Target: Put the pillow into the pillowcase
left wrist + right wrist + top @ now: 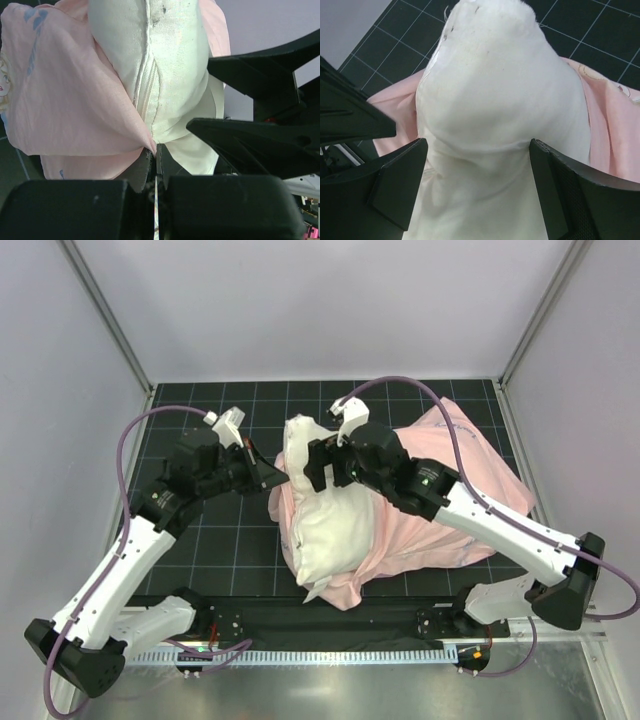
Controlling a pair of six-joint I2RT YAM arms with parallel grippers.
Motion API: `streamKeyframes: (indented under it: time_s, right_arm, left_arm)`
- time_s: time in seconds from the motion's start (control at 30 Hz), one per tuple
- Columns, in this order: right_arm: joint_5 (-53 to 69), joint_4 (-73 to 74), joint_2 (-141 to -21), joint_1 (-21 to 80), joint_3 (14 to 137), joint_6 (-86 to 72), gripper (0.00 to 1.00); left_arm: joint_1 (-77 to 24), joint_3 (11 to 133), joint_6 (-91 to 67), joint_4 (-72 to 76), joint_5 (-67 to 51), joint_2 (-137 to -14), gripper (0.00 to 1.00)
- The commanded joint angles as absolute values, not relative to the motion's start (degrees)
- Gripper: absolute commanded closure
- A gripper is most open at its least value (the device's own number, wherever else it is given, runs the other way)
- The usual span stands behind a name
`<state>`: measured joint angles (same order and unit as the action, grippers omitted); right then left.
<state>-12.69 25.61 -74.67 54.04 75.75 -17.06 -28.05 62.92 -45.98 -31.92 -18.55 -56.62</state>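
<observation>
The white pillow (330, 525) is held up above the mat, its near part on top of the pale pink pillowcase (470, 475) and its far end bare. My left gripper (274, 476) is shut on the pillowcase's edge at the pillow's left side; in the left wrist view the pink fabric (65, 100) runs into the closed jaws (156, 156) beside the pillow's seam (170, 75). My right gripper (316, 468) straddles the pillow's far end from above. In the right wrist view its fingers (477, 145) are open over the pillow (495, 90). The pink case (615, 120) shows to the right.
A black gridded mat (200, 540) covers the table. White walls and metal frame posts (110, 320) close in the back and sides. The pillowcase spreads toward the right edge (520, 490). The two grippers are close together over the pillow's far left corner.
</observation>
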Motion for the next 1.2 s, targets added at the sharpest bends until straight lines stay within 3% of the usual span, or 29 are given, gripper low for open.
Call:
streamKeyframes:
  time_s: [0.0, 0.47, 0.5, 0.53, 0.57, 0.6, 0.63, 0.7, 0.8, 0.97, 1.17]
  right_arm:
    - [-13.5, 24.7, -77.0, 52.1, 80.4, -15.8, 0.1]
    - [-11.0, 22.9, -91.9, 48.9, 87.7, -15.4, 0.12]
    - [-10.7, 22.2, -91.8, 48.9, 87.2, -15.4, 0.27]
    - [-10.6, 22.5, -91.1, 48.9, 86.6, -15.5, 0.35]
    - [-9.9, 22.8, -90.6, 49.0, 85.4, -15.6, 0.52]
    - [-9.3, 22.9, -89.7, 49.0, 85.3, -15.6, 0.53]
    - [-8.1, 22.5, -88.6, 48.9, 83.3, -15.1, 0.67]
    - [-4.2, 21.7, -84.5, 49.1, 80.2, -14.7, 0.86]
    - [2.5, 20.2, -77.4, 50.3, 71.7, -13.6, 0.96]
    - [10.9, 17.2, -70.1, 53.9, 57.3, -14.4, 0.96]
    - [14.0, 12.0, -73.2, 58.6, 49.2, -18.1, 0.96]
  left_arm:
    - [-27.9, 63.3, -45.4, -26.3, -19.8, -54.8, 1.0]
    - [-27.9, 63.1, -44.3, -27.6, -18.3, -53.4, 1.0]
    - [-27.9, 63.1, -44.2, -27.8, -18.2, -53.3, 1.0]
    - [-27.9, 63.2, -44.0, -28.4, -18.0, -53.3, 1.0]
    - [-27.9, 63.5, -43.7, -29.1, -17.2, -53.2, 1.0]
    - [-27.9, 63.7, -43.3, -29.1, -16.5, -53.2, 1.0]
    - [-27.9, 64.1, -43.1, -30.1, -15.9, -53.2, 1.0]
    - [-27.8, 65.4, -42.0, -31.2, -13.4, -53.2, 1.0]
    - [-27.8, 67.8, -41.0, -33.3, -10.9, -53.9, 1.0]
    - [-27.8, 72.0, -38.4, -35.8, -6.3, -56.6, 1.0]
    - [-27.8, 79.2, -35.0, -36.3, -7.5, -62.6, 1.0]
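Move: My right hand hangs open over the white pillow; the pillow's far end, standing up out of the case, lies about 7 cm ahead, 3 cm left and 4 cm below. The edge of the pillowcase mouth, pinched in my left hand, is some 7 cm left and 3 cm back of the right hand, at about its height; the case's body lies roughly 27 cm to the right and 7 cm back, some 20 cm lower. From my left hand, the pillow's far end is about 10 cm ahead and 4 cm right. I reach my right hand forward about 7 cm, bearing left and dipping some 4 cm to the pillow's far end, and close the fingers there. Keeping that pinch, I draw it back about 12 cm towards me, sinking a little at the end and turning counter-clockwise some 20 degrees, while my left hand keeps the case edge pinched and gives about 2 cm left and slightly down. ##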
